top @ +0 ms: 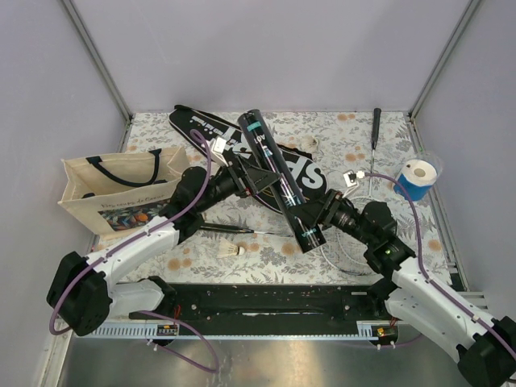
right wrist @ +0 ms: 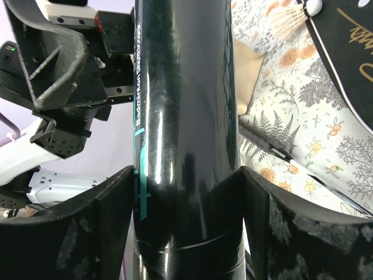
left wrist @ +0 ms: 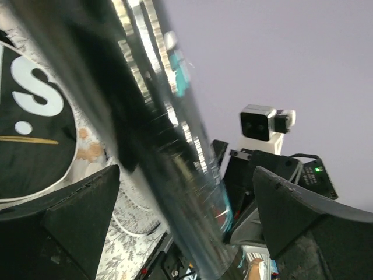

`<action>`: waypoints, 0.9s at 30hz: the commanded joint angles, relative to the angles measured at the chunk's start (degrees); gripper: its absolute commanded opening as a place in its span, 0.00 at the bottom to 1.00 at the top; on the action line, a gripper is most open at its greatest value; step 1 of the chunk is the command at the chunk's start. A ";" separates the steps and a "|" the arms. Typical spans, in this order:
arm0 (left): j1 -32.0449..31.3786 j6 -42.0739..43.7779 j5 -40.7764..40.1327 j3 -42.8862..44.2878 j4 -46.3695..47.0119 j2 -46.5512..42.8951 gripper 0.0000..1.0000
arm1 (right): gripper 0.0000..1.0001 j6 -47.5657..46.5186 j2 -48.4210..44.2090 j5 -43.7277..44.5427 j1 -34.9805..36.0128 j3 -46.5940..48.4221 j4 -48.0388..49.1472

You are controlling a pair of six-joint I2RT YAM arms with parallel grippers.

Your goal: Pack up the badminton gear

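A long black tube [top: 278, 173] with teal print slants up off the table, its top end toward the back. My right gripper [top: 313, 214] is shut on the tube's lower end; in the right wrist view both pads press its sides [right wrist: 186, 192]. My left gripper [top: 253, 179] stands open around the tube's middle [left wrist: 175, 175], and its fingers [left wrist: 70, 221] do not touch it. The black "SPORT" cover [top: 210, 129] lies flat behind. One white shuttlecock [top: 235, 252] lies in front on the table, another [right wrist: 288, 17] beside the cover. The silver racket's handle [top: 376, 129] points back right.
A beige tote bag [top: 121, 189] with black handles stands at the left. A blue and white roll [top: 419, 179] sits at the right edge. A thin dark rod [top: 230, 230] lies on the floral cloth under my left arm. Grey walls close in the back and sides.
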 commanded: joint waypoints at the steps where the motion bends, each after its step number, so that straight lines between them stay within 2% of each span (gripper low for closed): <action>1: -0.51 -2.92 2.63 -0.93 12.54 0.89 0.99 | 0.35 0.37 2.15 -2.75 1.79 3.54 8.18; 11: -0.52 -5.03 2.10 -0.93 11.94 2.47 0.96 | 0.34 0.55 4.44 -6.62 3.19 3.28 12.49; 18: -0.52 -5.82 1.57 -2.60 12.29 1.51 0.94 | 0.34 0.37 3.30 -5.74 3.28 3.37 11.00; 21: -0.52 -7.75 0.70 -4.00 13.78 0.02 0.85 | 0.36 0.28 4.17 -5.91 3.28 3.28 10.29; 22: -0.52 -8.45 0.26 -4.61 14.13 -0.60 0.79 | 0.39 0.28 4.61 -6.09 3.28 3.28 10.38; 23: -0.43 -9.07 -0.18 -5.14 14.05 -1.21 0.68 | 0.42 0.28 4.79 -6.35 3.28 3.28 10.38; 25: -0.51 -10.04 -1.23 -5.85 13.17 -2.88 0.55 | 0.52 0.28 4.62 -6.09 3.28 3.81 9.68; 27: -0.52 -10.39 -3.42 -6.46 11.24 -5.60 0.51 | 0.67 0.28 3.05 -2.69 3.20 4.77 4.96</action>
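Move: The shuttlecock tube, already held near its lower end by the right hand, has its middle about 5 cm to the left hand's right, roughly level with it. From the right hand, that middle is some 8 cm ahead, 5 cm left and 3 cm up; the left fingers wait about 9 cm ahead, 11 cm left and 3 cm up. On the table 25 cm below the left hand, the racket handle is 13 cm left and 3 cm back, the shuttlecock 11 cm left and 11 cm back. The tube is carried left about 2.5 cm and a little back by the right hand, which keeps its grip and turns nearly 10 degrees counter-clockwise, bringing the tube in between the waiting left fingers. The left hand all but stays put, rolling slightly so its left side dips, then closes from wide open to pinch the tube around its middle. ##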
